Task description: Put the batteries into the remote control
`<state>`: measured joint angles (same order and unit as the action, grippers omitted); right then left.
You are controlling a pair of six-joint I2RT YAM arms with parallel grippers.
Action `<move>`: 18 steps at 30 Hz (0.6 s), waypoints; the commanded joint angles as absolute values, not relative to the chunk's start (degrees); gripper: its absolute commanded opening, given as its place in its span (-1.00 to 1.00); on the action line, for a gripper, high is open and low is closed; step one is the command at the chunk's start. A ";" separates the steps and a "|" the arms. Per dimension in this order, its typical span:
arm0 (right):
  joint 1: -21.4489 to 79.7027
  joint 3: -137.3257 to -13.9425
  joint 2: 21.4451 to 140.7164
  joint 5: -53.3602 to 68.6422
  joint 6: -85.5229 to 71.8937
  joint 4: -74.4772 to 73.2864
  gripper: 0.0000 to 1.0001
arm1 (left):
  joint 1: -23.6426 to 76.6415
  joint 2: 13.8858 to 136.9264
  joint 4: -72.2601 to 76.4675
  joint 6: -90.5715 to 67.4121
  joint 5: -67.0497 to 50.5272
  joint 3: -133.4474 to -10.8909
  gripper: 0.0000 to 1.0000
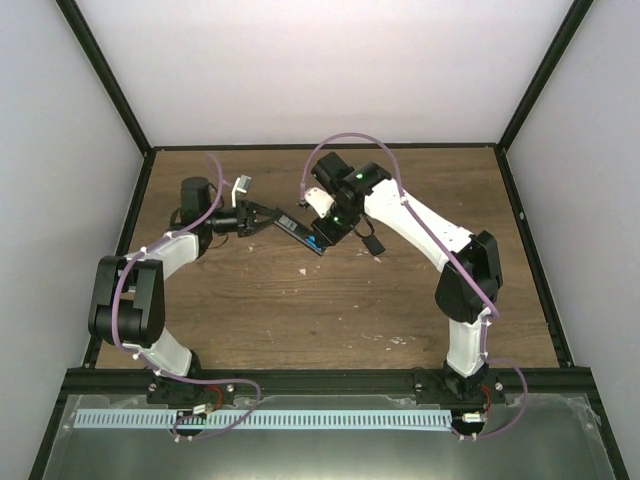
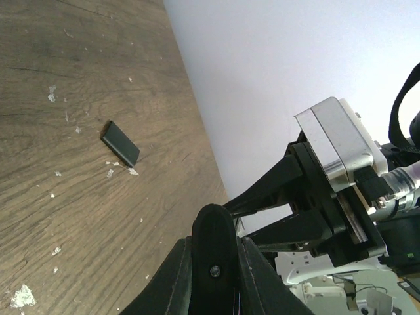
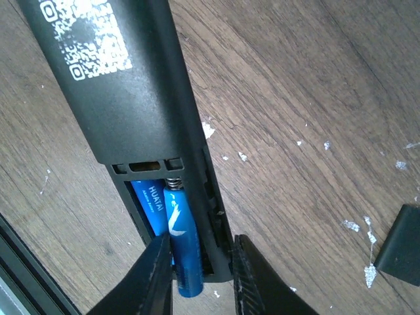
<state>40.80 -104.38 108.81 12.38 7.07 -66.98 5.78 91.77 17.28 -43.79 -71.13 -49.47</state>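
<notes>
My left gripper [image 1: 262, 219] is shut on one end of the black remote control [image 1: 297, 230] and holds it above the table, back side up. In the left wrist view the remote [image 2: 213, 226] sits end-on between the jaws. The right wrist view shows the remote [image 3: 125, 85] with its compartment open. One blue battery [image 3: 147, 200] lies seated. The second battery [image 3: 182, 246] has its tip on the spring and its other end sticks out past the compartment. My right gripper [image 3: 203, 279] is partly open and straddles that battery's end and the remote's side wall.
The small black cover piece [image 1: 372, 243] lies on the wooden table to the right of the remote. It also shows in the left wrist view [image 2: 120, 143] and the right wrist view [image 3: 400, 246]. White crumbs dot the wood. Walls enclose the table.
</notes>
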 commanded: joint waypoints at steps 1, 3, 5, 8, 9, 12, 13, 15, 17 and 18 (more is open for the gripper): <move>40.96 -107.27 108.77 14.29 8.01 -65.62 -0.59 | 6.15 91.07 19.60 -44.78 -73.65 -49.47 -1.00; 40.96 -107.64 108.46 14.08 7.77 -65.56 -0.55 | 6.15 91.09 19.60 -44.83 -73.65 -49.54 -1.00; 40.96 -108.14 108.01 13.46 7.73 -65.55 -0.50 | 6.13 91.01 19.55 -44.91 -73.65 -49.61 -1.00; 40.96 -108.72 106.94 12.72 7.78 -64.71 -0.42 | 6.15 91.05 19.58 -44.89 -73.78 -49.61 -1.00; 40.96 -108.86 106.51 12.43 7.77 -64.24 -0.37 | 6.15 91.10 19.60 -44.87 -73.89 -49.57 -1.00; 40.94 -109.01 105.20 11.57 7.39 -62.35 -0.29 | 6.15 91.23 19.60 -45.17 -74.00 -49.57 -1.00; 40.88 -109.00 104.69 10.86 6.89 -61.46 -0.26 | 6.15 91.23 19.56 -45.43 -74.00 -49.57 -1.00; 40.47 -108.88 103.52 9.37 5.25 -59.30 -0.20 | 6.15 91.22 21.47 -46.81 -74.15 -49.45 -1.00; 39.25 -108.39 101.74 8.19 2.43 -56.42 -0.15 | 6.15 91.01 23.64 -48.59 -73.91 -49.18 -1.00; 38.29 -108.00 100.71 8.57 0.94 -54.95 -0.14 | 6.14 90.93 24.81 -49.92 -73.56 -48.98 -1.00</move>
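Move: The near battery in the open end of the remote lies just under the right fingertips, about 1 cm left and 1 cm below. The second battery is some 2 cm left, 1 cm back and 2 cm below; the remote's middle is 5 cm left and 3 cm ahead. The battery cover lies on the table about 12 cm right, 2 cm ahead and 14 cm below. From the left hand, the near battery is roughly 9 cm right, 6 cm back and 2 cm below. The right hand, fingers opening wider, rises about 4 cm and 2 cm forward, away from the near battery. ##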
